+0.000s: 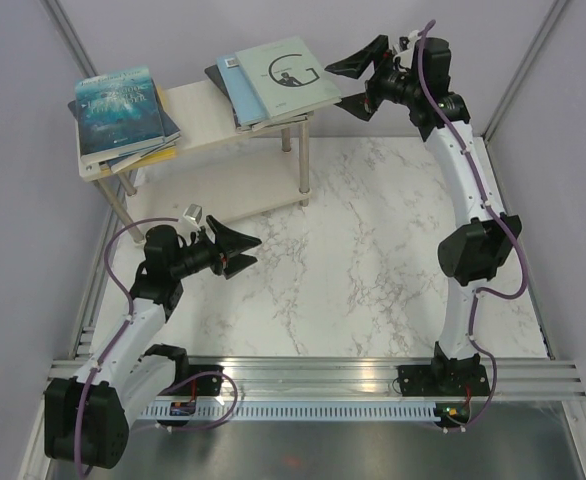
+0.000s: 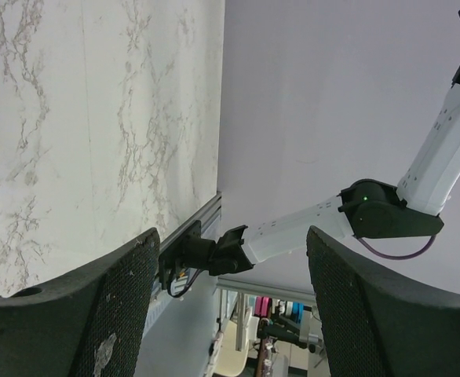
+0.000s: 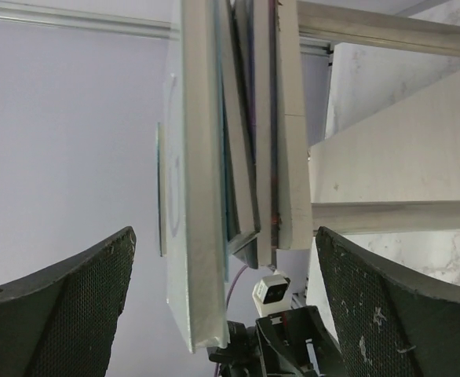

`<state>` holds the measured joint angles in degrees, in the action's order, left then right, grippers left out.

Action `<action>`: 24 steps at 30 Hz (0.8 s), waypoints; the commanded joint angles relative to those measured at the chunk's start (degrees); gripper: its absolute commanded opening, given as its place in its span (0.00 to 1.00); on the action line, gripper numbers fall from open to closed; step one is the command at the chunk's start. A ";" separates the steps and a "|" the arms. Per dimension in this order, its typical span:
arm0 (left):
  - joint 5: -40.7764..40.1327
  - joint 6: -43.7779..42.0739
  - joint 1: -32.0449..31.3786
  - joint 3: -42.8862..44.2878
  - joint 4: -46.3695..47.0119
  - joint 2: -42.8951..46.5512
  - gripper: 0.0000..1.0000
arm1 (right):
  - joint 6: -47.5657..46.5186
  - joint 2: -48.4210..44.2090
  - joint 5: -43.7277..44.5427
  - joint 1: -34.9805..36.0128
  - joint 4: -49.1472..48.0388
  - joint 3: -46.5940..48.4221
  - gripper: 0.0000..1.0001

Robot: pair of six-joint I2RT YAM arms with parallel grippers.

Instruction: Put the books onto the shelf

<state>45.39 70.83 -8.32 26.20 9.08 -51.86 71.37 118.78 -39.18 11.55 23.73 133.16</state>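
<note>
The shelf (image 1: 198,112) stands at the back left, carrying two piles of books on its top board. A teal ocean book (image 1: 121,108) tops the left pile; a pale grey book with a black "G" (image 1: 291,75) tops the right pile and overhangs the board's right end. My right gripper (image 1: 336,86) hangs open just right of that pile, touching nothing. In the right wrist view the pale grey book (image 3: 195,196) and those under it show edge-on against the shelf board (image 3: 293,157), ahead of the open right gripper (image 3: 226,314). My left gripper (image 1: 253,252) is open and empty over the table.
The white marble table (image 1: 373,260) lies below, with the shelf's lower board (image 1: 223,195) and silver legs (image 1: 301,165) at the back left. Grey walls close in behind and at the sides. The left wrist view looks past the left gripper (image 2: 230,314) at the right arm (image 2: 442,157).
</note>
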 commanded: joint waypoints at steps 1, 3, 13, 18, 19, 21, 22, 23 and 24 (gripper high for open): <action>1.37 -2.62 0.32 1.58 -0.11 0.88 0.78 | -3.96 -2.33 -0.46 0.49 3.52 -0.10 0.98; 1.37 -2.71 0.32 1.58 -0.38 1.05 0.78 | -4.05 -2.94 -0.02 0.49 3.43 -0.18 0.98; 1.20 -3.85 0.32 1.40 -2.49 2.64 0.78 | -2.21 -6.72 2.79 -0.92 -1.38 -3.69 0.63; 1.37 -4.12 0.32 1.49 -3.02 2.99 0.77 | -0.18 -6.81 2.53 -0.74 -4.48 -5.02 0.44; 1.37 -4.12 0.32 1.66 -3.19 2.99 0.77 | 0.08 -6.72 2.62 -0.57 -5.00 -5.02 0.39; 1.37 -4.47 0.32 1.75 -3.45 3.16 0.77 | 0.43 -6.55 2.62 -0.13 -5.53 -4.76 0.33; 1.37 -4.56 0.32 1.75 -3.63 3.08 0.77 | 0.61 -6.46 2.70 0.05 -5.71 -4.67 0.32; 1.46 -4.64 0.32 1.75 -3.63 3.08 0.77 | 0.61 -6.28 2.79 0.31 -5.80 -4.58 0.31; 1.46 -4.73 0.32 1.93 -3.63 2.90 0.77 | 0.70 -6.11 2.88 0.84 -6.06 -4.32 0.30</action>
<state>45.39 68.88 -8.32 26.20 5.65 -49.58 71.26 114.26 -37.01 11.25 20.99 128.46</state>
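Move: The pale book with the G, topmost of the stack at the shelf's right end, has its middle roughly 11 cm left of the right hand and 3 cm ahead, nearly level with it. Under it the blue book's middle lies about 16 cm left, 1 cm ahead and 3 cm lower than the hand. From the left hand the pale book is some 30 cm ahead, 6 cm right and 20 cm above. Beside the pale book's right edge, already released, the right hand first sinks about 1.5 cm, then climbs some 3 cm while easing a centimetre or so back and to the right. As it rises, its wide-open fingers close to about a third, bringing their tips together close by the book's edge; contact can't be seen. ##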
